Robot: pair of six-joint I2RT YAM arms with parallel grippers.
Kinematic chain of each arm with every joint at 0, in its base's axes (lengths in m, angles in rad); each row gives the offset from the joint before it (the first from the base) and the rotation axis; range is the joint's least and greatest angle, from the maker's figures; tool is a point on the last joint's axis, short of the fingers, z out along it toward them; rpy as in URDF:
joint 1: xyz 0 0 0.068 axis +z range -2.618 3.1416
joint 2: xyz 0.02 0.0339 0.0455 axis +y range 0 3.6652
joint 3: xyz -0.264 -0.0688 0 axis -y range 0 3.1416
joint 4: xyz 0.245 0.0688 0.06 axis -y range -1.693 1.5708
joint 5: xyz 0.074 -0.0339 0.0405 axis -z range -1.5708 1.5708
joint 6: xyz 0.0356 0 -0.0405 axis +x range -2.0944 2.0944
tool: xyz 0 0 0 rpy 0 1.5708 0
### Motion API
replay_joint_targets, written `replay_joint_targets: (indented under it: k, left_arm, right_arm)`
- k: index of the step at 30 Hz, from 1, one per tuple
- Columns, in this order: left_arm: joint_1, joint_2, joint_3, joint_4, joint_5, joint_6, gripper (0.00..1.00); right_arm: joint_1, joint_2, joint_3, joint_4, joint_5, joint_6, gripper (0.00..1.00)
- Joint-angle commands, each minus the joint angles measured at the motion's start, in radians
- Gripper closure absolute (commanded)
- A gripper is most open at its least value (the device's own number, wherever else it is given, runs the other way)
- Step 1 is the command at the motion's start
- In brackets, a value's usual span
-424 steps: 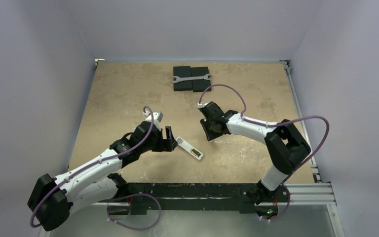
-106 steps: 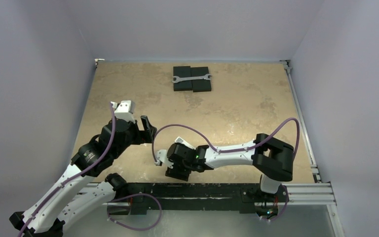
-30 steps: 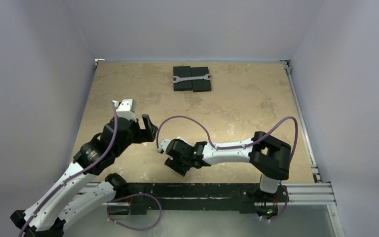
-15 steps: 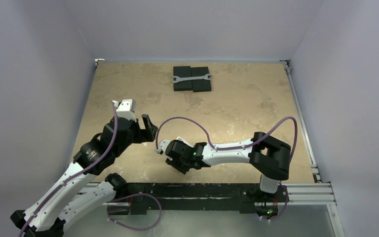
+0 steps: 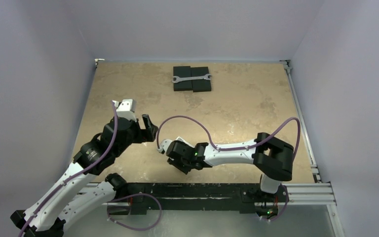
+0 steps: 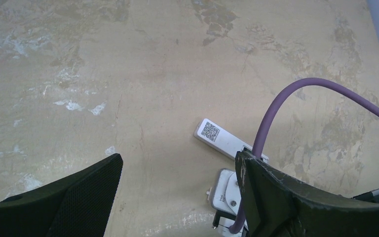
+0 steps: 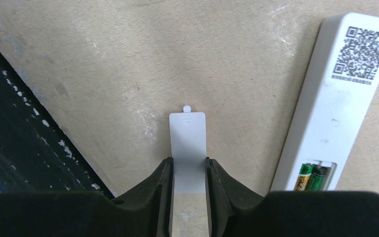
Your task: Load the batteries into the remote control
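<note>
The remote control (image 7: 335,108) lies face down on the tan table, its QR label up. Both batteries (image 7: 312,176), one gold-yellowish and one dark green, sit side by side in its open compartment. Left of it, my right gripper (image 7: 188,165) is shut on the long edges of a small plain white cover piece (image 7: 188,143), whose tab points away from me. From above, the right gripper (image 5: 180,159) hides most of the remote (image 5: 179,139). My left gripper (image 5: 148,127) hangs open just left of it, nothing between its fingers (image 6: 79,192). In the left wrist view the remote (image 6: 219,138) shows beyond them.
A silver wrench (image 5: 191,78) rests on black blocks (image 5: 191,86) at the back of the table. The table's dark near edge (image 7: 10,148) runs close to the left of the cover piece. The right arm's purple cable (image 6: 296,94) arcs over the remote.
My right gripper's jaws have come together onto the cover piece, and that arm shifted well across the table. The left arm has risen and moved a little across.
</note>
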Motion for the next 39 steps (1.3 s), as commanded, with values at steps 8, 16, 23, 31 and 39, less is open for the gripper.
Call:
replay_joint_targets:
  k: [8,16,23,31,39]
  left_arm:
    - [0.000,0.005,-0.008,0.054,0.011,0.011,0.15]
    - [0.001,0.009,-0.016,0.068,0.010,0.014,0.15]
    - [0.001,0.023,-0.019,0.077,0.014,0.017,0.15]
    - [0.000,0.038,-0.020,0.089,0.022,0.021,0.15]
    - [0.001,0.051,-0.019,0.102,0.028,0.029,0.15]
  right_arm:
    - [-0.001,-0.152,-0.009,-0.070,0.038,0.034,0.86]
    - [-0.073,-0.225,-0.042,-0.098,0.027,0.023,0.87]
    - [-0.137,-0.249,-0.070,-0.094,-0.004,0.005,0.87]
    - [-0.191,-0.238,-0.068,-0.096,-0.021,0.008,0.86]
    - [-0.219,-0.204,-0.055,-0.109,-0.031,0.014,0.84]
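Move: The right hand already pinches the white battery cover low over the table. The remote's open battery compartment lies about 7 cm ahead and 6 cm to its right, roughly level with it. The remote's own middle is some 9 cm ahead and 4 cm right, its QR-code end about 13 cm straight ahead. For the left hand, the compartment is about 17 cm right, 1 cm back and 20 cm below. Keep the right gripper closed on the battery cover and raise it nearly 5 cm, almost straight up at first. Then carry the cover forward and to the right, over the edge of the remote, about 5 cm each way, to the battery compartment, turning it some 10 degrees clockwise to line up with the remote, and ease down very slightly. ##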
